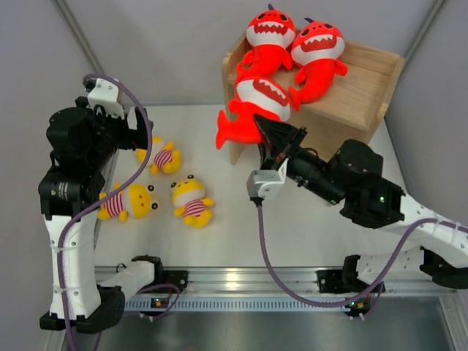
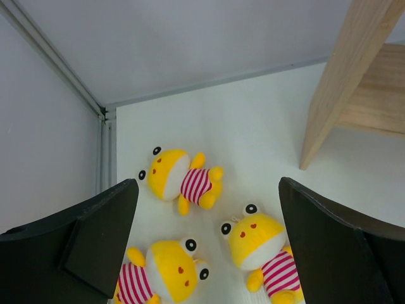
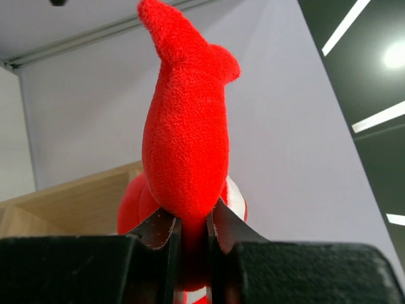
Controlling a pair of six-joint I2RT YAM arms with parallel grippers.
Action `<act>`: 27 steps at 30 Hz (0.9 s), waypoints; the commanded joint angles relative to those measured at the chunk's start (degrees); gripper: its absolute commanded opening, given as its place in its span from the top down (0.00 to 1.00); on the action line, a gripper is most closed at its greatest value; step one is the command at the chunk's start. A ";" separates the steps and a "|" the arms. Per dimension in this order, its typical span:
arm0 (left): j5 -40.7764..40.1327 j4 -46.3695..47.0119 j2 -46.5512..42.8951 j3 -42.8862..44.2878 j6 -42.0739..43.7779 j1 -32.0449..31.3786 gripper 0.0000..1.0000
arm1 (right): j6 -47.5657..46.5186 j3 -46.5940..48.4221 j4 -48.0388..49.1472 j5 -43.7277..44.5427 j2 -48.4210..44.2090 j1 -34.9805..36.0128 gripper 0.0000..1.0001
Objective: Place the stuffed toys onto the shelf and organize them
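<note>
Two red-orange sharks (image 1: 269, 35) (image 1: 319, 53) lie on top of the wooden shelf (image 1: 362, 91) at the back right. My right gripper (image 1: 269, 133) is shut on a third shark (image 1: 256, 99) by the middle of its body and carries it through the air near the shelf's front left corner. In the right wrist view the red plush (image 3: 186, 133) is pinched between the jaws of that gripper (image 3: 193, 218). My left gripper (image 1: 143, 130) is open and empty above three yellow striped toys (image 1: 162, 156) (image 1: 128, 201) (image 1: 191, 202) lying on the table. They also show in the left wrist view (image 2: 180, 180) (image 2: 168, 269) (image 2: 266, 250).
A shelf leg and the lower board (image 2: 335, 82) stand to the right of the yellow toys. Grey walls close the table at the left and back. A metal rail (image 1: 241, 281) runs along the near edge between the arm bases.
</note>
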 commanded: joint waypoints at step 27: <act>8.67 -0.34 -1.51 -5.13 1.27 0.12 0.02 | -5.87 13.64 -25.26 -8.23 -1.13 -44.79 0.99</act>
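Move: The shark toy already in the right hand is bound for the free right end of the shelf's top board, about 15 cm ahead of that hand, 25 cm to its right and some 8 cm lower. The middle shark on the board is roughly 18 cm ahead, 14 cm to the right and 5 cm below; the left shark is 20 cm ahead, 2 cm right and equally low. From the left hand, the free end lies about 14 cm ahead, 54 cm right and nearly level. The held shark toy swings from before the shelf's left end to above its free right end, still pinched by the closed right fingers: some 22 cm right and 10 cm forward, rising about 8 cm then sinking 6 as the hand turns about 40 degrees clockwise. Meanwhile the empty, open left hand sinks nearly 4 cm and drifts 2 cm right. ##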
